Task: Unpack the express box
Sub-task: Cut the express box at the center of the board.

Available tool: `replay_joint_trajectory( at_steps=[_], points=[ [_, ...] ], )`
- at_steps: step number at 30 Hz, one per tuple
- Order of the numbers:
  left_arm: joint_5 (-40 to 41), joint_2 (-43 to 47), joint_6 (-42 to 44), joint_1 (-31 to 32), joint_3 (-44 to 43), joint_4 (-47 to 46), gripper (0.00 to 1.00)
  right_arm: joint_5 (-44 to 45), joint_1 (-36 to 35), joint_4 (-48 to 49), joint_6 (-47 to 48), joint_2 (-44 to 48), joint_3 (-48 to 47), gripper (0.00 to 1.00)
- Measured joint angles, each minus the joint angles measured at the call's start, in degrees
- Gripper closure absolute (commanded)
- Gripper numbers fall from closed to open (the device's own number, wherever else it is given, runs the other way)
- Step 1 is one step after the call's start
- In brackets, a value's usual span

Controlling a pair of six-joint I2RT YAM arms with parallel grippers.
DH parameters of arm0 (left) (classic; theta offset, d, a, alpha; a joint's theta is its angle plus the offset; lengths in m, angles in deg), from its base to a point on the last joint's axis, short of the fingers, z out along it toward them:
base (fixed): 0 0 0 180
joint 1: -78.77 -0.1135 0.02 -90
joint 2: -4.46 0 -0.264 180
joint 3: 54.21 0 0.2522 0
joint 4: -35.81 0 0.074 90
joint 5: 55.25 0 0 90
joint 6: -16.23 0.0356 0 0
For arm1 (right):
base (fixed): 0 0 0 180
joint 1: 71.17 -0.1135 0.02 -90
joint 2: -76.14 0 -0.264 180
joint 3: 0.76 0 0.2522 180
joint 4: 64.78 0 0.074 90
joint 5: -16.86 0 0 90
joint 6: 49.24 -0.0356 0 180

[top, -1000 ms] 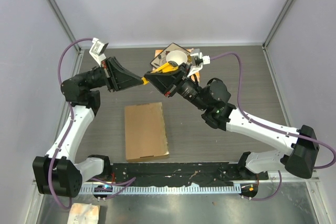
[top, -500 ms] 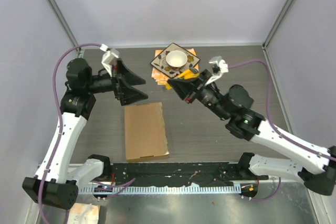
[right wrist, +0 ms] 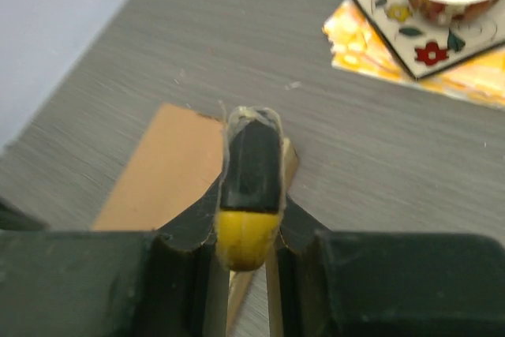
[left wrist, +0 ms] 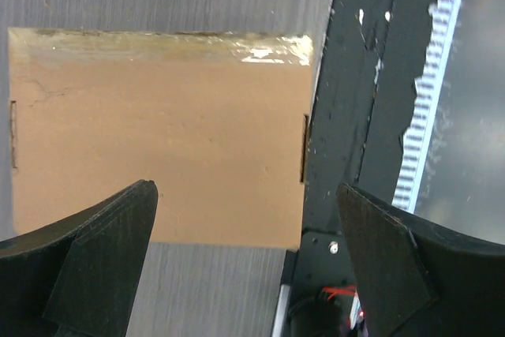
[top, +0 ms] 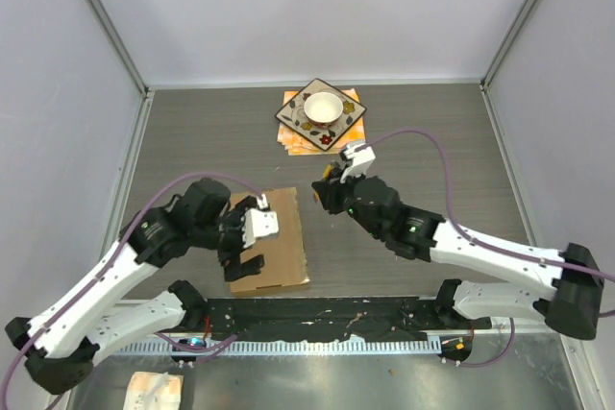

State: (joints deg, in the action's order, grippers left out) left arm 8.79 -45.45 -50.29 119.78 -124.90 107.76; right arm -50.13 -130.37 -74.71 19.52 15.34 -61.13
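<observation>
The express box (top: 267, 237) is a flat brown cardboard box lying shut on the table, left of the middle. My left gripper (top: 245, 240) hangs open over its near end; in the left wrist view the box (left wrist: 158, 132) lies beyond the wide-apart fingers of that gripper (left wrist: 245, 195), which has nothing in it. My right gripper (top: 327, 189) hovers just right of the box's far corner, shut on a yellow and black tool (right wrist: 251, 187). In the right wrist view the tool's black tip points at the box (right wrist: 158, 171).
A patterned square plate (top: 300, 118) with a white bowl (top: 323, 106) sits on an orange mat at the back middle, and the plate (right wrist: 410, 33) also shows in the right wrist view. A black strip (top: 336, 314) runs along the table's near edge.
Both arms have come down from raised poses. The left gripper opened and dropped over the box's near end. The right gripper came down toward the box's far corner, still gripping the tool.
</observation>
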Motion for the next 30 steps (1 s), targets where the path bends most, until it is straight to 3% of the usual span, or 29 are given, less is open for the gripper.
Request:
replay_joint_trajectory(
  at_steps=[7, 12, 17, 22, 30],
  points=[
    [5.81, 10.73, 4.26, 10.54, 3.08, 2.86, 0.0, 11.13, -6.36, 2.62, -0.31, -10.97, 0.0, 0.99],
    [8.41, 8.87, 5.01, 15.04, 9.62, 1.88, 0.0, 19.08, -10.88, 8.87, -0.11, -17.31, 0.11, 0.99],
    [13.33, 5.77, 4.9, 20.96, 11.45, -1.18, 0.0, 23.12, -10.88, 18.88, 0.61, -19.69, 2.99, 0.99],
    [16.92, 4.07, 2.84, 26.08, 14.78, -5.79, 0.0, 24.74, -10.75, 26.32, 2.8, -23.41, 4.09, 0.99],
    [18.58, 3.48, 0.9, 27.78, 20.74, -9.64, 0.0, 24.9, -8.94, 35.89, 4.9, -28.3, 4.9, 0.99]
  ],
)
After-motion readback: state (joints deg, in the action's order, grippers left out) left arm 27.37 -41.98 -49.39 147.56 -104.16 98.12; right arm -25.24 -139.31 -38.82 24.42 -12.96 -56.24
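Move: Below the open left hand lies the express box, its middle some 8 cm ahead, 3 cm to the right and 18 cm down; the black rail runs about 11 cm back, straight behind the hand and about 20 cm down. From the right hand, which holds the yellow cutter, the middle of the box's taped edge is about 4 cm back, 3 cm left and 24 cm below; the bowl on its plate stands some 32 cm ahead and 3 cm right, 26 cm lower. Drawing back about 5 cm, then sinking some 11 cm, the left hand comes down over the box's near end, fingers wide open and tipping to point more steeply down as it turns clockwise. The right hand keeps its grip on the yellow cutter and drops about 9 cm while going 5 cm left, quickly at first, then easing forward 3 cm above the taped edge and turning some 15 degrees clockwise. ##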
